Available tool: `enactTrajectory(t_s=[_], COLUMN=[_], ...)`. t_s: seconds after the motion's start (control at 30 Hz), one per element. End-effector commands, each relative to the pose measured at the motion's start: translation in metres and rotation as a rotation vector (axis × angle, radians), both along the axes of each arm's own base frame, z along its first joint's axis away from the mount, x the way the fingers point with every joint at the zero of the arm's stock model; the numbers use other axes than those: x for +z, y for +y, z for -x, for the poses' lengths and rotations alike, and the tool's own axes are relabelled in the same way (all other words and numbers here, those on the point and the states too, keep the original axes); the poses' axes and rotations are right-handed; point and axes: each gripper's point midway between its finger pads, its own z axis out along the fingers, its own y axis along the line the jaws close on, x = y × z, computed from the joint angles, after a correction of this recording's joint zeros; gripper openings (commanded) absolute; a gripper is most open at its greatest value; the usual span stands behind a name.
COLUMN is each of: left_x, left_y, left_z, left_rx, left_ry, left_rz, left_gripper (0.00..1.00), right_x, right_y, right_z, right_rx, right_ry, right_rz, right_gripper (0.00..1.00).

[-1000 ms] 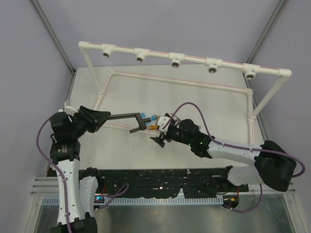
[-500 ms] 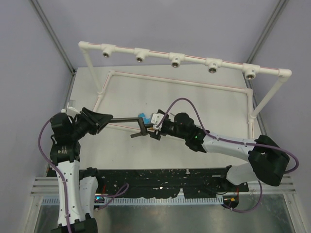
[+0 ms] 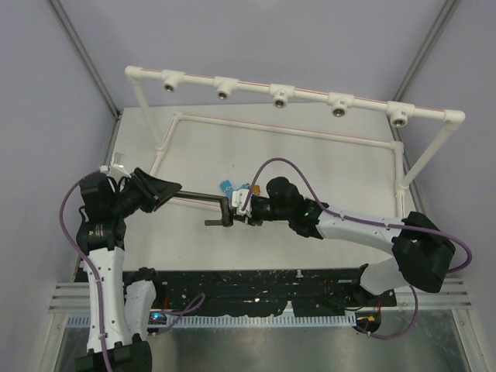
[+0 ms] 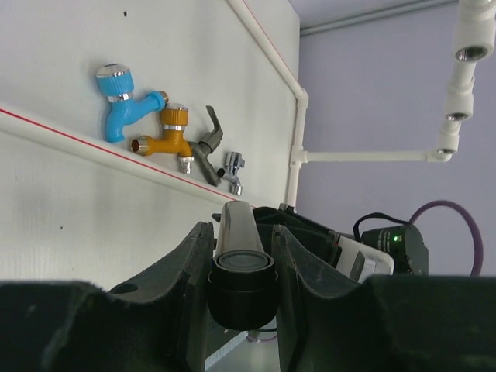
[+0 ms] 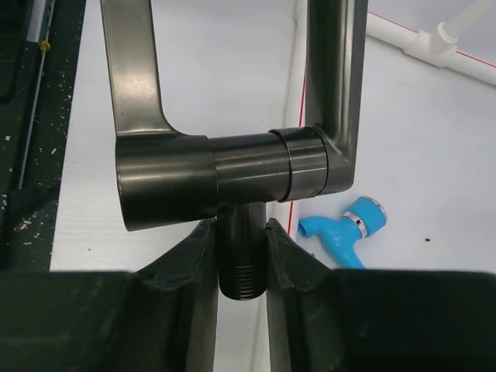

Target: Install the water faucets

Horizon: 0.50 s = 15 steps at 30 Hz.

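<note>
The large dark-grey faucet (image 3: 221, 208) hangs above the table between both arms. My left gripper (image 3: 172, 191) is shut on the spout end of its long straight arm (image 4: 242, 275), one finger (image 4: 186, 267) on each side. My right gripper (image 5: 242, 260) is shut on the threaded stem under the faucet's body (image 5: 225, 174); in the top view it (image 3: 245, 211) sits right of the body. The blue faucet (image 4: 120, 105), the orange one (image 4: 167, 136), the dark metal one (image 4: 208, 151) and the chrome one (image 4: 232, 170) lie on the table by the floor pipe. The blue faucet (image 5: 341, 232) also shows past my right fingers.
The white pipe frame's top rail (image 3: 256, 87) carries several brass-lined sockets (image 3: 280, 97) facing the arms. Its floor pipe (image 3: 287, 129) rings the white table. A black slotted rail (image 3: 256, 287) runs along the near edge. A purple cable (image 3: 287, 167) arcs over my right arm.
My right gripper moved left to the big faucet's body and closed on its threaded stem. The left gripper kept its hold on the arm, and the faucet shifted slightly nearer.
</note>
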Motion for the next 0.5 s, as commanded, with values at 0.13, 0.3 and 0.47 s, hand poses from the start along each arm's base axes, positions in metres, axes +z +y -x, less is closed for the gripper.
enactTrajectory(t_s=[0.13, 0.3, 0.47], left_x=[0.038, 0.047, 0.049], left_y=[0.014, 0.023, -0.002], left_z=[0.014, 0.022, 0.033], left_rx=[-0.09, -0.095, -0.262], left_ry=[-0.314, -0.507, -0.686], left_rz=[-0.463, -0.743, -0.836], left_gripper=[0.63, 0.9, 0.93], right_x=[0.029, 0.033, 0.037], right_y=[-0.009, -0.023, -0.044], right_z=[0.021, 0.028, 0.034], right_rx=[-0.028, -0.073, -0.117], right_ry=[0.223, 0.377, 0.503], right_rz=[-0.074, -0.098, -0.061], right_gripper=[0.05, 0.05, 0.05])
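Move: Both grippers hold the gray faucet: its body lies about 13 cm right of the left hand, 2 cm nearer and 6 cm lower. From the right hand, pinching its threaded stub, the body is some 3 cm left, level fore and aft, and about 1 cm up. On the board about 12 cm below the right hand, the blue faucet lies some 13 cm ahead and 2 cm left, the orange one about 11 cm ahead and 4 cm right. Open the left gripper wide to let go of the gray faucet's spout, and draw it up about 5 cm and back some 4, rolling it clockwise as seen along its fingers. Keep the right gripper pinched on the threaded stub and carry the faucet right and back, away from the left hand, rolling that wrist some 25 degrees, its forward side tipping down. ##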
